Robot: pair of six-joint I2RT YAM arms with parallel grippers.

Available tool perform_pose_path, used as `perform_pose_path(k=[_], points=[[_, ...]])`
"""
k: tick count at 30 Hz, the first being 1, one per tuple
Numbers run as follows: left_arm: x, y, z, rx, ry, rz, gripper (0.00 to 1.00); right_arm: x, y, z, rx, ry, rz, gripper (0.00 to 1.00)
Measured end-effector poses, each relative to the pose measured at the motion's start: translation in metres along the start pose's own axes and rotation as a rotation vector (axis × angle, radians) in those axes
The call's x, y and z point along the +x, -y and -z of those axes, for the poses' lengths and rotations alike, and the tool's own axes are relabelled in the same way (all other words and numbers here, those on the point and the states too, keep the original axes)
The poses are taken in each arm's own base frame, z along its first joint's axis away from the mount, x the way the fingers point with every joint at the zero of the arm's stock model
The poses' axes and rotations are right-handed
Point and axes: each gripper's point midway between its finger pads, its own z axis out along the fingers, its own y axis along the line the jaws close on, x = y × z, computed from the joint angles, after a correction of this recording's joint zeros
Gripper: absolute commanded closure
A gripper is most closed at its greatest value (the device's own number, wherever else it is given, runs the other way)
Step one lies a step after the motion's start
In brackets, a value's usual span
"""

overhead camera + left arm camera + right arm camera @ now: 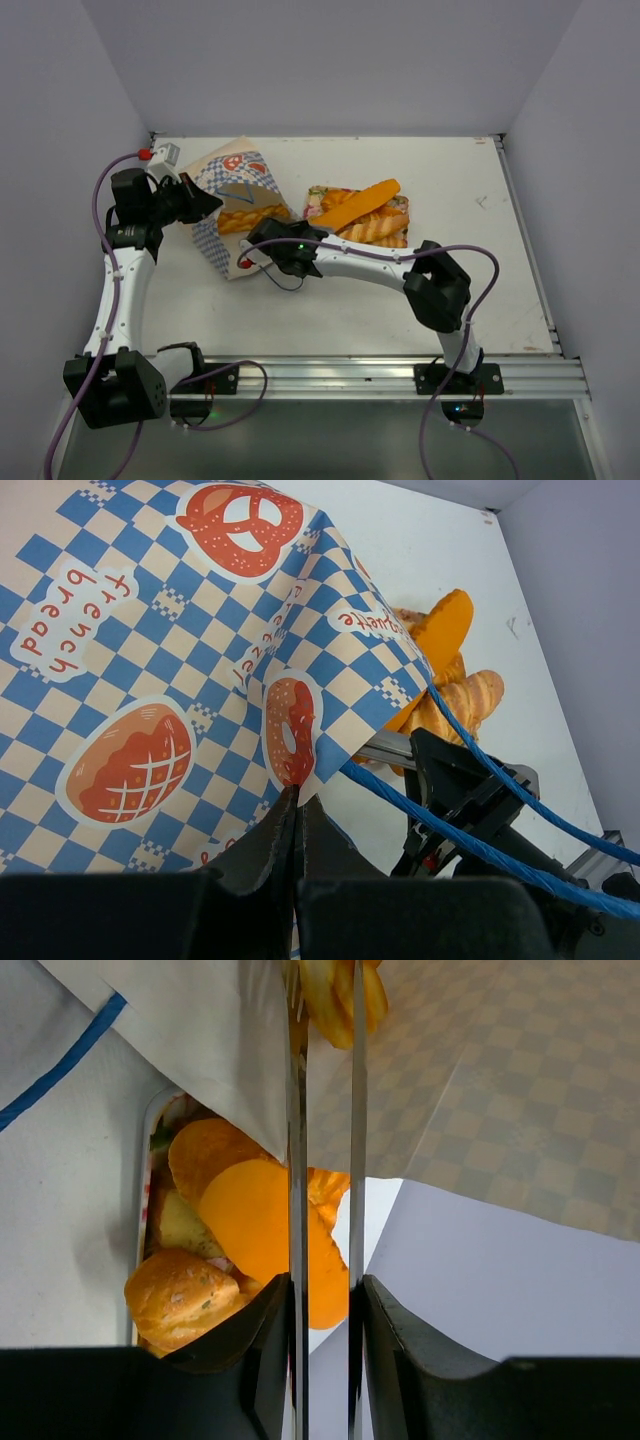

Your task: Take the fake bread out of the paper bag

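The paper bag (232,172) lies on its side at the back left, its mouth facing the tray. My left gripper (203,203) is shut on the bag's edge (297,792), holding the mouth up. One braided loaf of fake bread (250,218) lies inside the bag. My right gripper (262,232) reaches into the mouth. Its long metal fingers (297,1110) stand a narrow gap apart with the loaf (335,995) at their far end. The tips run off the frame, so I cannot see whether they pinch it. More fake bread (360,205) lies on the tray.
The floral tray (318,192) sits right of the bag, piled with an orange stick (265,1220), braided loaves (380,230) and a bun (180,1295). The bag's blue cord handles (480,770) hang across my right arm (465,790). A white and red camera (160,154) sits on my left arm's wrist.
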Motion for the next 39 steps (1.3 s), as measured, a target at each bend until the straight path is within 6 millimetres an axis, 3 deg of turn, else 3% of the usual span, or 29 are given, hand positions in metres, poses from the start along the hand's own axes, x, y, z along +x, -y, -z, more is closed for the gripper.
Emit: perform_pose_path(k=[5, 16, 29, 39], points=[[0.000, 0.000, 0.000, 0.000, 0.000, 0.000, 1.00, -0.005, 0.009, 0.004, 0.007, 0.021, -0.023, 1.00], [-0.005, -0.002, 0.000, -0.019, 0.015, -0.002, 1.00, -0.017, 0.015, 0.019, -0.050, 0.113, -0.100, 1.00], [-0.020, -0.006, 0.002, -0.068, 0.065, 0.012, 1.00, -0.006, 0.040, 0.064, -0.047, 0.220, -0.180, 1.00], [-0.036, -0.011, -0.002, -0.104, 0.107, 0.043, 1.00, 0.008, 0.039, 0.087, -0.068, 0.260, -0.184, 1.00]])
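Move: The right hand holds the tongs pointing left into the bag, their tips already on the yellow braided bread. The bread's middle lies roughly 8 cm to this hand's left, 2 cm ahead and 9 cm below. The floral tray with the breads taken out is about 17 cm to this hand's right, 2 cm ahead and some 13 cm lower. From the left hand, shut on the bag's upper edge, the bread is about 5 cm right, 1 cm ahead and 19 cm below. With its fingers keeping their squeeze on the tongs and the tips still pinching the braided bread, the right hand rises about 8 or 9 cm, first easing slightly left, then drawing back some 4 cm and a little to the right again, while it rolls about 15 degrees so that its left side and the left-pointing tongs tip upward. The left hand keeps its grip on the bag's edge and, a little later, carries it about 4 cm forward, left and up, turning some 10 degrees counter-clockwise and drawing the bag away from the tongs. ##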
